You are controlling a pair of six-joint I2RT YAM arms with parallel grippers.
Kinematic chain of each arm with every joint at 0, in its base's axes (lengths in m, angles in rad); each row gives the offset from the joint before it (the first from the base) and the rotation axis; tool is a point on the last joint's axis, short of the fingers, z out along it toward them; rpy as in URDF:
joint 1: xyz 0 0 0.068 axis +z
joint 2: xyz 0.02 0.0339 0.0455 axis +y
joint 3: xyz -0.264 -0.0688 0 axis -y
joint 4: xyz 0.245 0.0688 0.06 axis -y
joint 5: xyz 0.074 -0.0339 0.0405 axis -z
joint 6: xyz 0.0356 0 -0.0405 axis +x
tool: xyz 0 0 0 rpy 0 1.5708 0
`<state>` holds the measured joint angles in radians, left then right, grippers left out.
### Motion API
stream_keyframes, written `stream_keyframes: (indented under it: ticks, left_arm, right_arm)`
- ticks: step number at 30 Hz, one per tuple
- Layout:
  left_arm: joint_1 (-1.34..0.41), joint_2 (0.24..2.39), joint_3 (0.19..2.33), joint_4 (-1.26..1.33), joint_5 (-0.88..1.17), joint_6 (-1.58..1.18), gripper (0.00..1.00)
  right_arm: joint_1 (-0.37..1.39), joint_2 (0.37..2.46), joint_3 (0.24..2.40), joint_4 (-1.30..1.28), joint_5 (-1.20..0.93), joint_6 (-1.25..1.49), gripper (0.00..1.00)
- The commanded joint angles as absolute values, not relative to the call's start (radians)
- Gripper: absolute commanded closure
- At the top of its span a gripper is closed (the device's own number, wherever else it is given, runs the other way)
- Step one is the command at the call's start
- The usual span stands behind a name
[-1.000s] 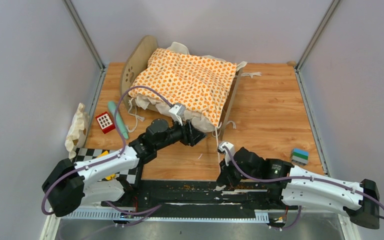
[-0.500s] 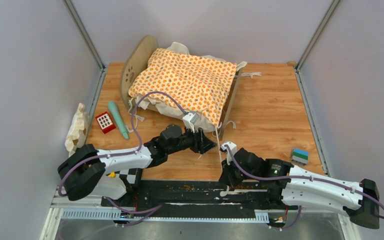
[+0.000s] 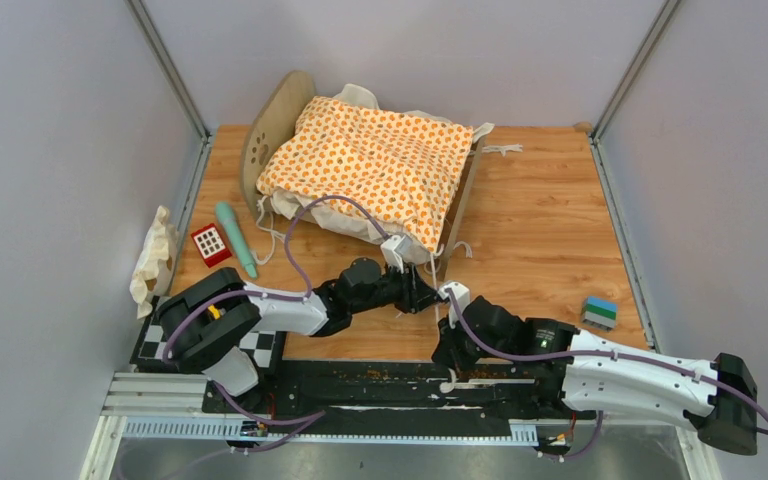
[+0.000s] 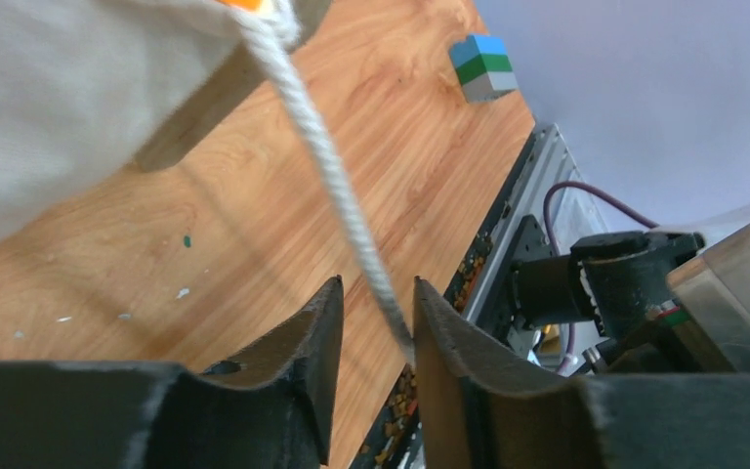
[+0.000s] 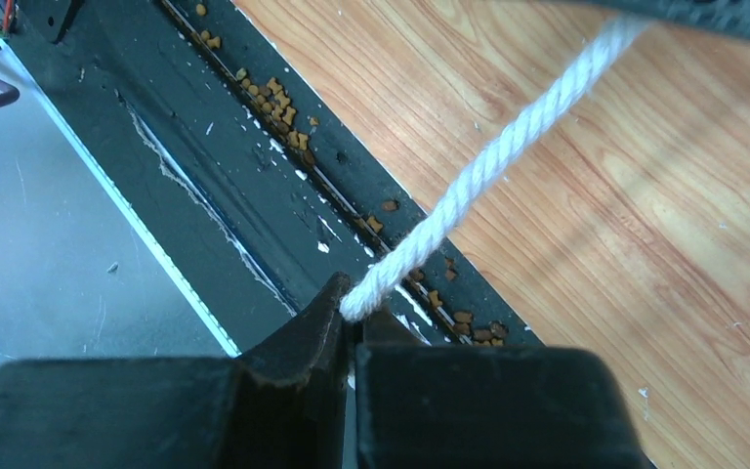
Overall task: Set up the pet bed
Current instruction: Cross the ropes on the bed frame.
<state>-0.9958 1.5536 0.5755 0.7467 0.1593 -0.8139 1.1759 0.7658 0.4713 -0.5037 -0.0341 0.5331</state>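
Note:
The pet bed [image 3: 268,135] stands at the back of the table, and the orange-patterned cushion [image 3: 375,165] lies draped over it. A white tie cord [image 3: 437,285] runs taut from the cushion's near corner toward the table's front edge. My right gripper [image 5: 356,311] is shut on the cord's end [image 5: 488,176] over the black rail; the top view shows it as the right gripper [image 3: 446,352]. My left gripper [image 4: 378,293] straddles the cord [image 4: 332,186]. It is still open, and the cord touches only the right finger. From above, the left gripper [image 3: 428,297] sits just below the bed's near corner.
A blue-green-grey block [image 3: 600,312] sits at the right. A red block [image 3: 209,243], a teal stick [image 3: 236,238] and a crumpled cream cloth [image 3: 152,255] lie at the left. Brown crumbs fill the black rail [image 5: 254,127] along the front edge.
My left arm has swung right and forward from under the cushion to the taut cord, and its jaws have narrowed around it. The right gripper has kept its hold on the cord end.

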Motion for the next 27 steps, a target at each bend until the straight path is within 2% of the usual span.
stream_keyframes:
  ticks: [1, 5, 9, 17, 27]
  left_arm:
    - [-1.020, 1.590, 0.609, 0.845, 0.181, -0.822, 0.69]
    - [-1.020, 1.581, 0.604, 0.810, 0.175, -0.790, 0.90]
    - [-1.021, 1.540, 0.617, 0.665, 0.114, -0.707, 0.96]
    - [-1.019, 1.496, 0.669, 0.390, 0.002, -0.545, 1.00]
    - [-1.021, 1.439, 0.711, 0.202, -0.128, -0.429, 0.99]
  right_arm:
    - [1.182, 0.772, 0.473, -0.437, -0.005, 0.539, 0.96]
    - [1.181, 0.747, 0.490, -0.482, 0.060, 0.554, 0.76]
    - [1.183, 0.715, 0.535, -0.569, 0.190, 0.590, 0.60]
    - [1.146, 0.764, 0.665, -0.722, 0.509, 0.700, 0.49]
    - [0.834, 0.951, 0.824, -0.679, 0.320, 0.566, 0.42]
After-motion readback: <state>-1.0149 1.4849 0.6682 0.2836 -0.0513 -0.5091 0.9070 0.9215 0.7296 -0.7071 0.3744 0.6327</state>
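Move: The white rope already runs between the left gripper's half-open fingers, within a centimetre of its hand point; the bed's near right corner, where the rope comes from, is about 9 cm ahead of that hand and slightly higher. From the right gripper, which pinches the rope near its end, that same stretch lies some 12 cm ahead, 1 cm left and 4 cm up. The loose rope end hangs roughly 5 cm back, 2 cm right and 5 cm down from the right hand. Shut the left gripper on the taut rope, then draw it left and down about 5 cm, easing slightly forward and tipping the fingers some 25 degrees downward. Meanwhile open the right gripper to let go of the rope, then carry it open about 12 cm forward, with some drift right and up, turning clockwise about 35 degrees, to the right of the rope near the bed's corner. ##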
